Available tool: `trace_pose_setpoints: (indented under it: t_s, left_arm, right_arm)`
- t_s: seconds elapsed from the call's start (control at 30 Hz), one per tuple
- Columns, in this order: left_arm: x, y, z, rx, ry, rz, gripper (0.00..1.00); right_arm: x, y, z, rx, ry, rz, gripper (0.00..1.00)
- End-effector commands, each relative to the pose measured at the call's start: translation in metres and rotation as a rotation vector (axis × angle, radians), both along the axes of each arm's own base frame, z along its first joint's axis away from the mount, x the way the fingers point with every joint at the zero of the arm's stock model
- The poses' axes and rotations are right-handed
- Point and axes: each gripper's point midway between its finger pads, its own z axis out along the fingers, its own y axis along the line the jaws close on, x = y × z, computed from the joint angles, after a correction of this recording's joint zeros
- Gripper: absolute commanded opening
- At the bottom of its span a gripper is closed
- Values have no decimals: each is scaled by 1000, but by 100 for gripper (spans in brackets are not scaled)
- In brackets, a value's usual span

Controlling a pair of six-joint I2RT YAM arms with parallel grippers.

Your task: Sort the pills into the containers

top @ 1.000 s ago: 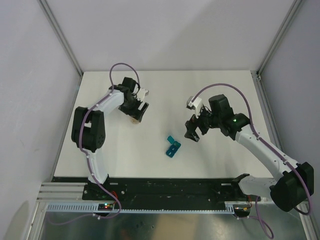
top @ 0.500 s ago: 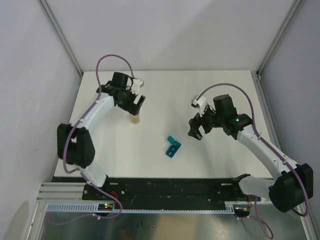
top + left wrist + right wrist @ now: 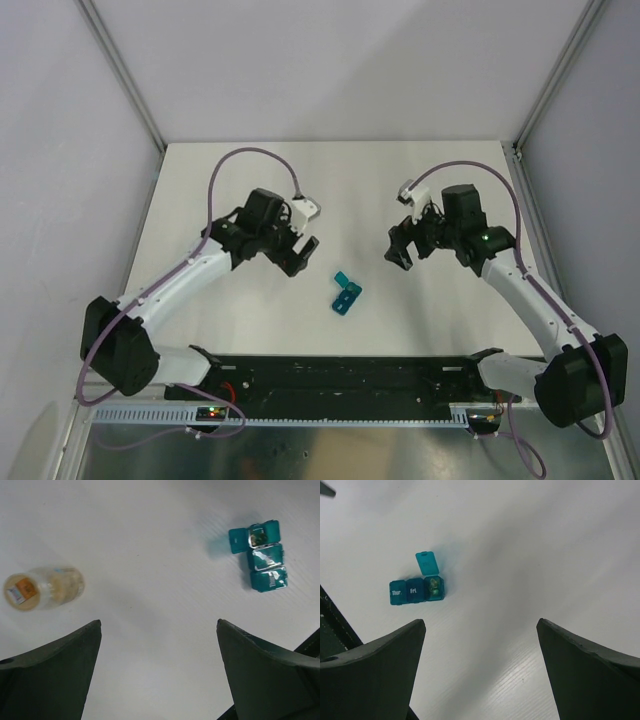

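The teal containers (image 3: 346, 293) lie on the white table between the arms, a strip of three joined compartments. One end lid stands open, and greenish pills (image 3: 434, 586) show inside that compartment. The other two lids are shut. My left gripper (image 3: 300, 255) hovers open and empty just left of the containers (image 3: 264, 560). My right gripper (image 3: 398, 250) hovers open and empty to the right and a little behind the containers (image 3: 416, 590). Both wrist views show only bare table between the fingers of the left gripper (image 3: 159, 622) and the right gripper (image 3: 481, 621).
A small round orange-tan bottle (image 3: 45, 587) with a pale translucent body sits on the table left of my left gripper; in the top view my left arm hides it. A black rail (image 3: 340, 370) runs along the near table edge. Walls close in the back and both sides.
My left gripper opened wide off the bottle, lifted away and swung toward the teal containers. My right gripper drifted a little back and to the right, still open.
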Motion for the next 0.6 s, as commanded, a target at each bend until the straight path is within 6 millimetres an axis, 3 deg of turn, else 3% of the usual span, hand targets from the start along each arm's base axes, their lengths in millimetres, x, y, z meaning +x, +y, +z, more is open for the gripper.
trace_pose_setpoints:
  t_s: [0.0, 0.3, 0.57]
  left_arm:
    - [-6, -31, 19, -120, -98, -51, 100]
    - [-49, -82, -14, -224, -61, -206, 96]
    - [-63, -112, -46, -258, -23, -160, 95]
  right_arm:
    - [9, -8, 17, 44, -47, -48, 100]
    - [11, -24, 12, 39, -29, -56, 99]
    - [19, -45, 11, 46, -32, -109, 100]
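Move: The blue pill box lies on the table about 14 cm to the right of the open left hand, some 4 cm back towards the base and 14 cm below. Its flipped-open lid is about level with that hand and 13 cm to the right. The pill bottle stands roughly 10 cm ahead and 7 cm to the left, about 11 cm down. From the right hand the box is some 13 cm to the left, 6 cm back and 17 cm lower. The empty left hand, already clear of the pill bottle, sweeps about 9 cm to the right and 7 cm back towards the pill box, sinking some 5 cm, most of it in the second half, while its wrist turns roughly 15 degrees, clockwise and with its left side dipping, fingers still wide open and touching nothing. Meanwhile the right hand, also open and empty, makes room by drifting about 4 cm to the right and a little forward, away from the box at an even height, turning slightly clockwise. ##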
